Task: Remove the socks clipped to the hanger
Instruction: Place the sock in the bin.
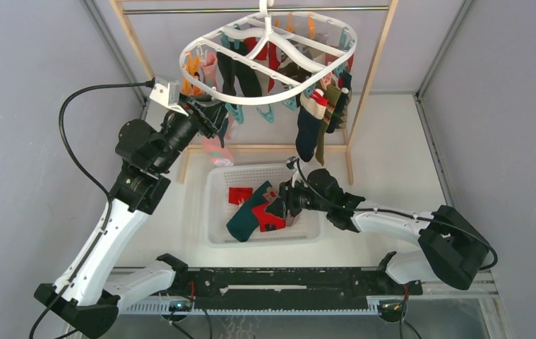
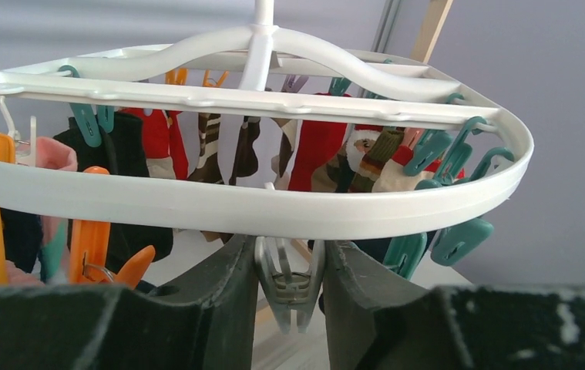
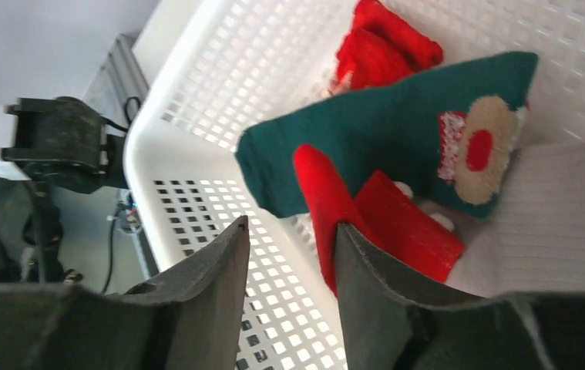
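Note:
The white oval hanger [image 1: 265, 99] hangs from a rod, with socks [image 1: 312, 120] in red, black, navy and olive clipped under it. My left gripper [image 1: 217, 121] is raised to the ring's left front. In the left wrist view its jaws [image 2: 289, 243] are partly open around a white clip [image 2: 289, 285] under the ring [image 2: 274, 212], and no sock is in that clip. A salmon pink sock [image 1: 217, 150] shows just below it. My right gripper [image 1: 284, 201] is low in the basket, open [image 3: 292, 225], with a red sock [image 3: 327, 200] lying past its right finger.
The white mesh basket [image 1: 212, 205] on the table holds a teal patterned sock [image 3: 397, 131] and red socks [image 1: 239, 195]. The wooden rack frame [image 1: 371, 78] stands around the hanger. Orange clips [image 2: 89, 247] and teal clips [image 2: 458, 239] dangle near the left gripper. Grey walls close both sides.

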You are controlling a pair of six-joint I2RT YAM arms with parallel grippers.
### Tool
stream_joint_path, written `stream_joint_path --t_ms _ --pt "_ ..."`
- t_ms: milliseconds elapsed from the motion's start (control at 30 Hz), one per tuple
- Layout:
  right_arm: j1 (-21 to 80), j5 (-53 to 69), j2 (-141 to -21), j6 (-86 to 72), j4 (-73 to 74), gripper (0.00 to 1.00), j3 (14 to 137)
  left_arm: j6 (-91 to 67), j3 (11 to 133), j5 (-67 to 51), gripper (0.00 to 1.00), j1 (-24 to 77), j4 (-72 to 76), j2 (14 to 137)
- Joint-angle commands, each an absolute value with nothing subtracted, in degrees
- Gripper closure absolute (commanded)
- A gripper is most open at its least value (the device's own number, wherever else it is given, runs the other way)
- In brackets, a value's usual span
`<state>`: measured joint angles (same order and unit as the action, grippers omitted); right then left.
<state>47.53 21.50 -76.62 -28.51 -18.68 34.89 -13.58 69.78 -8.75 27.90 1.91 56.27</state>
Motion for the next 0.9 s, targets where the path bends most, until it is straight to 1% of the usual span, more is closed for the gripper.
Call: stream_joint_path --t_ms 0,167,267,400,533,567,600,867 --pt "48.63 15.59 -75.2 -24.9 -15.72 0.45 34.66 -13.49 69.17 -8.64 0.6 28.56 1.82 54.76" --pt "48.99 14.0 -73.85 -24.19 -13.91 0.34 34.42 -13.12 68.46 -7.73 0.46 28.74 1.49 54.37" --pt "49.26 13.02 -72.25 -23.69 -12.71 0.3 34.12 -13.01 67.68 -7.05 0.38 28.74 1.51 54.0" --pt "49.39 11.76 -69.64 -22.99 -11.11 0.26 33.59 -13.01 66.56 -6.43 0.28 28.82 1.49 53.19" --pt "49.48 10.97 -67.09 -22.31 -9.54 0.23 33.32 -13.26 65.2 -5.9 0.21 28.96 1.52 51.89" --pt "49.56 10.72 -66.15 -22.2 -9.17 0.23 33.25 -13.27 64.79 -5.79 0.1 29.0 1.42 51.45" --pt "49.57 10.54 -65.4 -22.09 -8.84 0.22 33.15 -13.27 64.33 -5.59 0.01 29.06 1.36 51.01" --pt "49.6 9.08 -60.42 -21.2 -7.43 0.2 33.16 -13.94 59.04 -3.31 0.0 29.44 1.11 45.29"
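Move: The right hand hangs over the bin with the red sock just slipping from its part-open fingers; the sock's middle is about 8 cm below, some 2 cm back and 2 cm left. The green sock lies roughly 8 cm left and 3 cm back, the grey sock about 3 cm right, straight abeam, both 10 cm down. The left hand still pinches the white clip; the orange clip is around 5 cm left and 2 cm ahead, the teal clip 4 cm right and 1 cm back, both level. Rightward, away from the red sock, the right hand draws back about 4 cm, first dipping some 2 cm into the bin, then climbing to 2 cm above its start, fingers spreading wider and coming free of the cloth. Meanwhile the left fingers open fully and let go of the white clip, the hand sinking about 3.5 cm and easing back and slightly left. ##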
